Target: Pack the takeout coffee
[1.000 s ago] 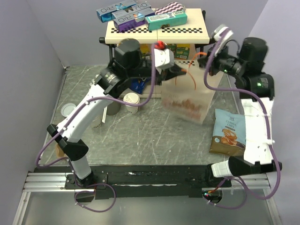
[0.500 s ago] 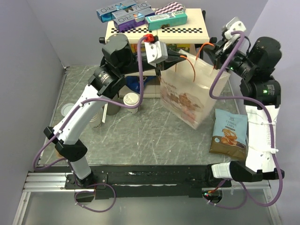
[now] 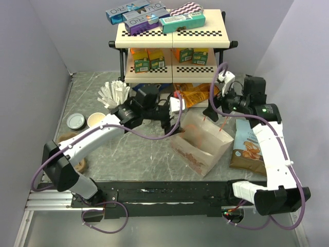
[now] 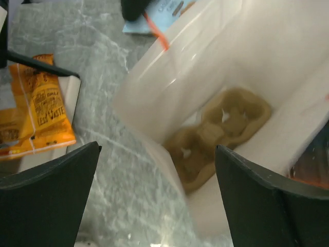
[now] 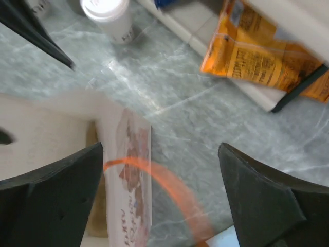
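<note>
A white paper bag [image 3: 201, 146] with orange handles stands open on the table. A brown pulp cup carrier [image 4: 221, 131] lies at its bottom. My left gripper [image 3: 168, 117] [image 4: 157, 149] hangs open over the bag's left rim, holding nothing. My right gripper [image 3: 212, 112] [image 5: 160, 146] is open above the bag's far corner; an orange handle [image 5: 169, 177] runs loose between its fingers. A takeout coffee cup with a tan inside [image 3: 95, 120] stands at the left. The right wrist view shows a white cup with dark print [image 5: 108, 15]; my left arm covers that spot from above.
A three-tier shelf [image 3: 172, 33] with boxes stands at the back, with an orange snack bag [image 3: 193, 95] at its foot. A chips bag [image 3: 249, 146] lies right of the paper bag. A grey lid [image 3: 75, 121] and a cup of white sticks [image 3: 114, 93] are at the left.
Both grippers held the bag's handles up by the shelf. They have come down and forward, set the bag on the table and opened, letting go of the handles.
</note>
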Motion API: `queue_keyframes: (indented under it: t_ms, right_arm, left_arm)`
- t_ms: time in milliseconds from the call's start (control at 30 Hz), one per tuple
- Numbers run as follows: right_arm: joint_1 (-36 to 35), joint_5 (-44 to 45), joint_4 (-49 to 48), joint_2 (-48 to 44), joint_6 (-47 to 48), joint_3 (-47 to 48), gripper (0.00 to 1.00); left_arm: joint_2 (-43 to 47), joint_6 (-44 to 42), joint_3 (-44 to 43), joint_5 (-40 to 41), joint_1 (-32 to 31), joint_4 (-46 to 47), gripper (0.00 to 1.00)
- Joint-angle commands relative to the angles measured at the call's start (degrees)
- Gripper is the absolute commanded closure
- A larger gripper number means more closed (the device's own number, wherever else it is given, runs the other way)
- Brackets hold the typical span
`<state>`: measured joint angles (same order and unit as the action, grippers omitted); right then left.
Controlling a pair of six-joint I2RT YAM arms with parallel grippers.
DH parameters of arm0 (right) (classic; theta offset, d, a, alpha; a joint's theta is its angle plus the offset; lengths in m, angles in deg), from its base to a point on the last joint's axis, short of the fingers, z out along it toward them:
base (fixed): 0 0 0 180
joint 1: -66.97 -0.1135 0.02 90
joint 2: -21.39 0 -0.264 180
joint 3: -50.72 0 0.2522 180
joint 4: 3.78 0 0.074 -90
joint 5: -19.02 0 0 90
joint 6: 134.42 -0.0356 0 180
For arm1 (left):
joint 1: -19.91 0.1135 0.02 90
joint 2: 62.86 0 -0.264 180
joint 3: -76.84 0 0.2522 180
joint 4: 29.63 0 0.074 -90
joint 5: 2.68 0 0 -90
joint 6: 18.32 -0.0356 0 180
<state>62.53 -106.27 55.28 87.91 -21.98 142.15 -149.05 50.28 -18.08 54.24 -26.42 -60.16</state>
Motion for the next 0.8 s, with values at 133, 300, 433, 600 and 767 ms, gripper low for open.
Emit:
queue_keyframes:
  t_ms: [133,300,433,600,767]
  right_arm:
    - [0.40,-5.32,5.76,-4.03,0.94,12.26,0.00]
    - [0.40,-4.53,8.57,-5.79,2.17,10.22,0.00]
    - [0.40,-3.39,12.44,-7.45,3.49,10.49,0.00]
    - [0.49,-1.45,12.88,-7.99,3.14,8.03,0.03]
    - [0.40,-2.77,15.34,-5.79,2.96,10.57,0.11]
  left_arm:
    - [7.09,-8.13,-6.02,-1.72,0.27,-1.68,0.01]
    - [6.83,-5.66,-8.38,-5.59,0.27,-0.97,0.01]
    - [7.00,-8.47,-11.29,-7.43,0.45,-6.25,0.01]
    - [5.69,-7.17,-12.34,-13.31,0.45,-3.89,0.01]
    - [-0.02,-7.59,-19.46,-19.48,0.27,-9.93,0.04]
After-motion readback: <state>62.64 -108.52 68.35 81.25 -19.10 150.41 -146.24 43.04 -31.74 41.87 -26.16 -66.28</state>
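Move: Roughly 10 cm to the left hand's right, 4 cm back and 15 cm below stands the open paper bag's middle; the lidded cup is some 15 cm ahead and 15 cm left of that hand, down on the table. From the right hand the bag's near orange handle lies about 4 cm back and 3 cm below, hardly to either side, the bag's middle about 9 cm back and 6 cm left. The orange snack bag lies 17 cm ahead and 7 cm left of this hand, the pastry bag 6 cm back and 17 cm right. Rising clear of the bag's rim with fingers still wide open, the left hand climbs about 11 cm and draws back 4 cm, its fingers tipping up and swinging back. The right hand, also still open, lifts over 9 cm while moving back, then eases down about half of that beside the orange handle, 6 cm farther back in all, its wrist tilting up and back again. ##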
